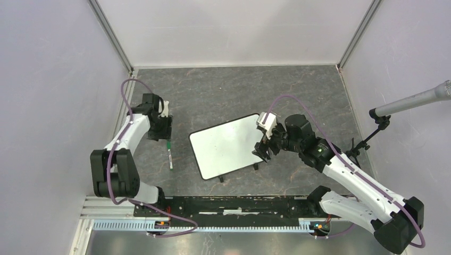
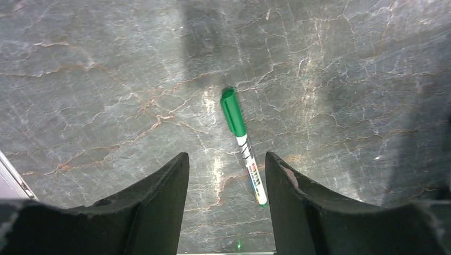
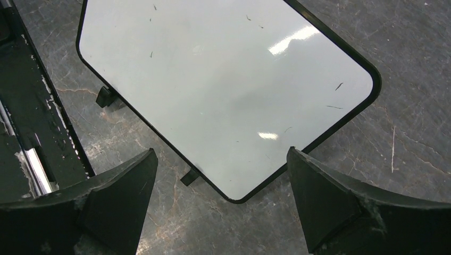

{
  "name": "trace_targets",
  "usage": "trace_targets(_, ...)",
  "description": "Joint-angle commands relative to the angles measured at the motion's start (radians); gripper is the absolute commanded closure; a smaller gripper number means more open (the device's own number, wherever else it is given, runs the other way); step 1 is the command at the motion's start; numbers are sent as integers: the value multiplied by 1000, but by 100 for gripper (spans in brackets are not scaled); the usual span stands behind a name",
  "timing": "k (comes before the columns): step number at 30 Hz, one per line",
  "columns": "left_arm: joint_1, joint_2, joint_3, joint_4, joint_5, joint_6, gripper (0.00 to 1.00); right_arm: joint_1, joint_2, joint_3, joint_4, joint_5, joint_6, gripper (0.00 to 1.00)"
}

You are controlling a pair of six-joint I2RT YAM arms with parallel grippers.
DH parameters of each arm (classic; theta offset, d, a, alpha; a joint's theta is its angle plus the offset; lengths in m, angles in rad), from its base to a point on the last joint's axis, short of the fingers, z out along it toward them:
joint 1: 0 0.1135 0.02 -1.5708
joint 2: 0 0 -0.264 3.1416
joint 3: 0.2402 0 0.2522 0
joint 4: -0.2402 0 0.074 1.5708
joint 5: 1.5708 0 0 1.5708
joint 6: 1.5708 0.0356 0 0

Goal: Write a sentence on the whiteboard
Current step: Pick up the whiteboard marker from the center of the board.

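The whiteboard (image 1: 226, 146) lies flat and tilted at the table's middle, white with a thin black frame (image 3: 223, 90). Its face carries only a few tiny dark specks; no sentence is in view. A green-capped marker (image 1: 169, 154) lies on the stone table left of the board. My left gripper (image 1: 159, 130) hovers over it, open. In the left wrist view the marker (image 2: 242, 141) rests on the table with its white end close to the right finger, untouched by my left gripper (image 2: 226, 159). My right gripper (image 1: 264, 146) stands wide open over the board's near right corner, holding nothing (image 3: 220, 154).
A grey pole with a black clamp reaches in from the right. A black rail (image 1: 234, 204) runs along the near edge between the arm bases. Light walls enclose the table. Small black feet (image 3: 106, 96) stick out under the board's near edge.
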Motion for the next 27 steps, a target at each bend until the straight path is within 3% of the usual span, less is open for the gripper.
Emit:
trace_targets(1, -57, 92, 47, -38, -89, -57, 40, -7, -10, 55, -17, 1, -24, 2)
trace_targets(10, -63, 248, 85, -33, -78, -127, 52, -7, 17, 76, -10, 27, -13, 2)
trace_targets(23, -46, 393, 143, 6, -38, -219, 72, -8, 157, 256, -29, -150, 60, 2)
trace_targets(27, -30, 392, 159, 19, -13, -236, 86, -8, 190, 294, -26, -183, 74, 2)
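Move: The marker lies under my open left fingers, cap end pointing forward. Its middle is some 4 cm back, about 1 cm to the right and roughly 7 cm below, with the green cap almost straight beneath. The whiteboard's middle is about level with my left hand, some 28 cm to its right and 7 cm lower. From my right hand the marker is roughly 40 cm left, 5 cm ahead and 17 cm below. I sink my left hand almost straight down, about 7 cm with a slight drift right, swinging the fingers some 15 degrees from their forward lean to nearly vertical. I close them as I go, until they pinch the marker's green cap from both sides at table level. Meanwhile I lift my open, empty right hand about 5 cm and carry it some 4 cm left. ##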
